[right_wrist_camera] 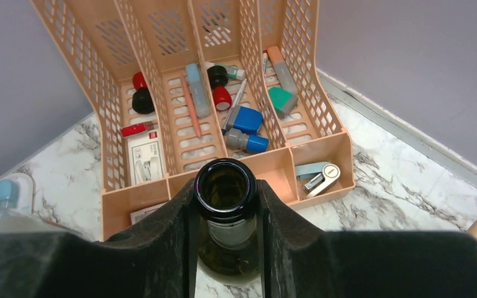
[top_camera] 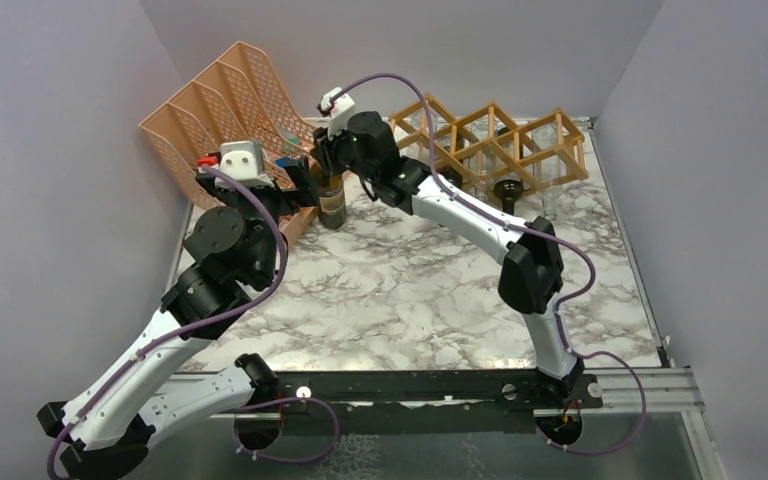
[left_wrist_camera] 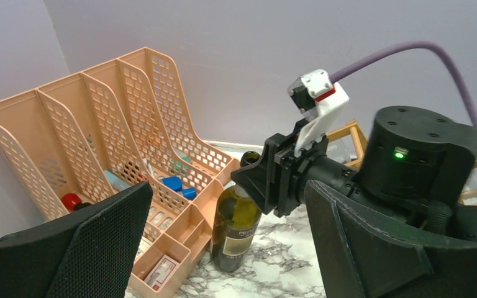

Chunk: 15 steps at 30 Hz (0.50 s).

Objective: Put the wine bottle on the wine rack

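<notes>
The dark green wine bottle (top_camera: 332, 205) stands upright on the marble table, right against the front of the peach organizer. My right gripper (top_camera: 328, 172) is shut on its neck just under the open mouth (right_wrist_camera: 225, 186), one finger (right_wrist_camera: 168, 230) on each side. The left wrist view shows the bottle (left_wrist_camera: 236, 226) with its label and the right gripper (left_wrist_camera: 258, 180) clamped at the top. My left gripper (left_wrist_camera: 228, 192) is open, its pads (left_wrist_camera: 93, 248) spread wide, a little short of the bottle on its left. The wooden wine rack (top_camera: 490, 145) stands at the back right.
A peach mesh file organizer (top_camera: 230, 110) full of small items fills the back left corner, touching the bottle's left side. A dark round object (top_camera: 507, 190) sits at the rack's front. Grey walls close in the table on three sides.
</notes>
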Tool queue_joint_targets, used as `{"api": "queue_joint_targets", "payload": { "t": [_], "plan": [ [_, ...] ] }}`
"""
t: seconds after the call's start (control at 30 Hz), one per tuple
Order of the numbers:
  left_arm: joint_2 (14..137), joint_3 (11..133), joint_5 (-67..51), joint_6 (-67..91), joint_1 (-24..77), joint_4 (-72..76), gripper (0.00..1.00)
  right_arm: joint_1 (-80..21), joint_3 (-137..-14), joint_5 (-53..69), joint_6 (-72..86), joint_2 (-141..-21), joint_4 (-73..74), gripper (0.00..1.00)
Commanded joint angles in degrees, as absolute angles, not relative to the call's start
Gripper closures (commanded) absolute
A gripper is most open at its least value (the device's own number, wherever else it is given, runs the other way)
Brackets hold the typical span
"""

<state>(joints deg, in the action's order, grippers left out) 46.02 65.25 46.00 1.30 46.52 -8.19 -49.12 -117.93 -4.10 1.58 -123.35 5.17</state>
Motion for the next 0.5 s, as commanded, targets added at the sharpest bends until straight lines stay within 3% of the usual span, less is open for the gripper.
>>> {"api": "queue_joint_targets", "payload": {
  "t": [0.0, 0.2, 0.47],
  "plan": [
    [46.31, 63.40, 44.77, 1.67, 46.48, -6.09, 0.01, -49.65, -107.43, -5.45, 0.27, -116.02, -0.99, 0.82],
    [49.52, 55.45, 44.19, 1.88, 46.48, -1.04, 0.01, -49.64, -93.47, -5.64, 1.77, -103.61, -5.34, 0.89],
    [53.19, 41.49, 32.20, 5.39, 46.48, 12.65, 0.01, -49.66, -88.08, -5.94, 5.65, -91.58, 1.46, 0.92]
  ]
}}
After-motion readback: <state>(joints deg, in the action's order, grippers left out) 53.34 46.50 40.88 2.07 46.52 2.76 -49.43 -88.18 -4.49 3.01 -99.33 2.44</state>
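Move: Already pinched by the neck in the right fingers, the wine bottle has its middle about 13 cm below that hand; the wine rack's middle lies some 37 cm to the right and 8 cm farther out. The peach organiser is about 14 cm left and 7 cm ahead of the right hand, and a clear glass bottle stands roughly 21 cm left and 8 cm back. From the empty left hand the wine bottle is about 17 cm ahead, 2 cm right and 28 cm below. Keeping its pinch on the neck, the right hand takes the upright wine bottle back and to the right by about 10 cm, level, away from the organiser. Meanwhile the wide-open left hand sinks about 14 cm, speeding up and drifting right and a little forward towards the bottle, its fingers tipping down some 10 degrees. ##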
